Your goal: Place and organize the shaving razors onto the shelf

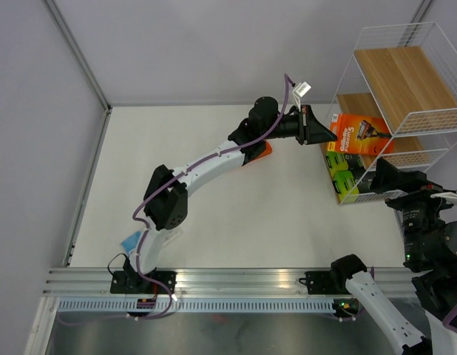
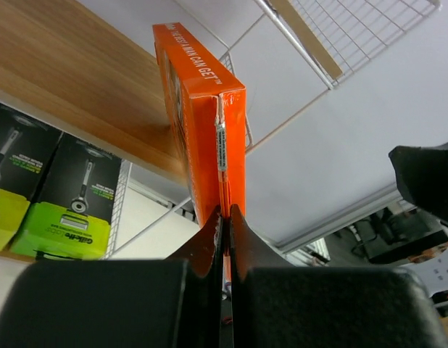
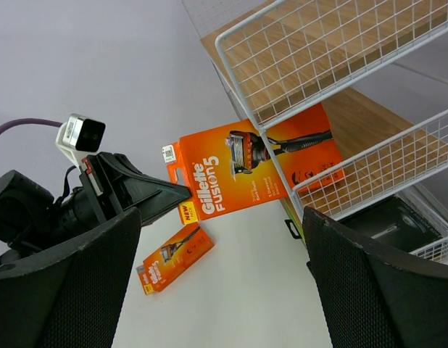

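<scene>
My left gripper (image 1: pixel 326 134) (image 2: pixel 225 212) is shut on the near edge of an orange razor pack (image 1: pixel 361 133) (image 2: pixel 209 123) (image 3: pixel 253 174), held on edge. The pack's far end reaches into the white wire shelf (image 1: pixel 406 81) (image 3: pixel 318 65) over its middle wood tier. Two black and lime-green packs (image 1: pixel 345 177) (image 2: pixel 83 203) stand on the lowest tier. A second orange pack (image 1: pixel 265 150) (image 3: pixel 173 257) lies flat on the table, partly under the left arm. A blue-carded pack (image 1: pixel 131 240) lies by the left arm's base. My right gripper (image 1: pixel 391 179) (image 3: pixel 220 225) is open and holds nothing, just in front of the shelf.
The shelf stands at the table's far right corner. A grey wall and a metal rail (image 1: pixel 88 81) border the table on the left. The aluminium base rail (image 1: pixel 236 285) runs along the near edge.
</scene>
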`<state>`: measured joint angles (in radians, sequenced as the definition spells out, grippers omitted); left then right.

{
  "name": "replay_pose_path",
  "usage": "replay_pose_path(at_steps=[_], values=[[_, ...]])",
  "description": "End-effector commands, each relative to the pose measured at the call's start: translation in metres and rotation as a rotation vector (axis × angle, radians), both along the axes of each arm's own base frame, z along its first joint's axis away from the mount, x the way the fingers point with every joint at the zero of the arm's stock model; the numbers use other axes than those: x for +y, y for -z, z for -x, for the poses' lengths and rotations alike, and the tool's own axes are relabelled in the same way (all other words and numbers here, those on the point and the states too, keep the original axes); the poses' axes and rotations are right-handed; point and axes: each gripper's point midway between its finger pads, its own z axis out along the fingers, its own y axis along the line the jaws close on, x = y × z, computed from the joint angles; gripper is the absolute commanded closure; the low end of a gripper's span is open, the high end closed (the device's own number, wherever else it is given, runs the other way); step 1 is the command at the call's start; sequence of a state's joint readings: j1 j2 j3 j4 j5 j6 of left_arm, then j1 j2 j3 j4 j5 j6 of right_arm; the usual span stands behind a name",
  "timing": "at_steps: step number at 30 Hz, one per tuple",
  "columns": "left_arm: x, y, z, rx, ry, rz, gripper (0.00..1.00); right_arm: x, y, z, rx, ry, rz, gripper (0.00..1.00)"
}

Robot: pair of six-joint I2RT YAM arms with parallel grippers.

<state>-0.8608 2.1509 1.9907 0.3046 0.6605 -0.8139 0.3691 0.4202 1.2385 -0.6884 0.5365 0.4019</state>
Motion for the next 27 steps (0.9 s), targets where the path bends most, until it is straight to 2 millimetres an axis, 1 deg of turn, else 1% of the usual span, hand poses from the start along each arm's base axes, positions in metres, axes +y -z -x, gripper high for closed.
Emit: replay_pose_path(at_steps=[1,2,3,4,5,7,8,9,10,11,12,14,15,16,17,18,19,20,21,25,27], values=[[-0.007,-0.021,0.001,0.08,-0.011,0.095,0.98,-0.007,0.004,-0.006,0.029,0.053,0.021,0.02],[-0.011,-0.015,0.001,0.126,-0.015,0.09,0.98,-0.007,0.008,-0.009,0.045,0.062,0.027,0.02],[-0.013,-0.009,-0.006,0.166,-0.045,0.086,0.98,-0.005,0.012,-0.016,0.067,0.061,0.038,0.02],[-0.018,0.002,-0.009,0.225,-0.049,0.08,0.98,-0.001,0.012,-0.02,0.073,0.049,0.047,0.02],[-0.021,0.006,-0.007,0.257,-0.052,0.077,0.98,0.007,0.014,-0.026,0.084,0.013,0.062,0.02],[-0.027,0.022,-0.013,0.329,-0.096,0.068,0.98,0.016,0.011,-0.032,0.077,-0.029,0.086,0.02],[-0.031,0.027,-0.008,0.346,-0.101,0.059,0.98,0.02,0.01,-0.035,0.077,-0.044,0.092,0.02],[-0.033,0.033,-0.013,0.37,-0.145,0.051,0.98,0.025,0.01,-0.038,0.078,-0.068,0.103,0.02],[-0.036,0.042,-0.013,0.389,-0.164,0.036,0.98,0.027,0.006,-0.039,0.064,-0.075,0.104,0.02],[-0.04,0.049,-0.008,0.402,-0.172,0.02,0.98,0.028,0.006,-0.041,0.066,-0.08,0.115,0.02],[-0.041,0.052,-0.013,0.415,-0.212,0.014,0.98,0.029,0.003,-0.041,0.056,-0.083,0.117,0.02],[-0.047,0.067,-0.012,0.443,-0.235,-0.021,0.98,0.029,0.0,-0.042,0.049,-0.086,0.119,0.02],[-0.049,0.07,-0.015,0.454,-0.252,-0.028,0.98,0.031,0.0,-0.042,0.048,-0.095,0.122,0.02],[-0.052,0.065,-0.016,0.457,-0.247,-0.019,0.98,0.032,-0.002,-0.042,0.042,-0.102,0.121,0.02],[-0.055,0.074,-0.018,0.477,-0.251,-0.04,0.98,0.034,-0.002,-0.043,0.044,-0.11,0.121,0.02],[-0.058,0.076,-0.018,0.488,-0.253,-0.042,0.98,0.036,-0.002,-0.044,0.043,-0.119,0.122,0.02],[-0.059,0.069,-0.018,0.493,-0.252,-0.026,0.98,0.041,-0.001,-0.045,0.045,-0.143,0.126,0.02],[-0.062,0.07,-0.016,0.5,-0.255,-0.028,0.98,0.043,0.0,-0.047,0.05,-0.15,0.125,0.02],[-0.063,0.071,-0.017,0.508,-0.278,-0.028,0.98,0.045,0.001,-0.049,0.055,-0.157,0.126,0.02],[-0.067,0.063,-0.015,0.509,-0.307,-0.023,0.98,0.05,0.002,-0.054,0.063,-0.175,0.134,0.02],[-0.067,0.058,-0.018,0.514,-0.329,-0.022,0.98,0.052,0.002,-0.058,0.068,-0.178,0.143,0.02]])
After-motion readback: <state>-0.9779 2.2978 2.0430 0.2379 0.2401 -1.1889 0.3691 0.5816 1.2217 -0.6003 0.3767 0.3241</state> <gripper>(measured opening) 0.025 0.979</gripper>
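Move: The left hand grips one end of the orange razor box; its goal, the middle shelf, is centred about 16 cm to the right, 6 cm ahead and 13 cm below. The top shelf is 16 cm right, 7 cm ahead and 9 cm above; the green boxes are 14 cm right, level fore-and-aft, 28 cm down. From the right hand, the orange box's middle is some 14 cm ahead, 4 cm left and 7 cm below. Left lowers its pinched box about 7 cm and rightward into the middle shelf, rolling; open right nears it forward-left. ##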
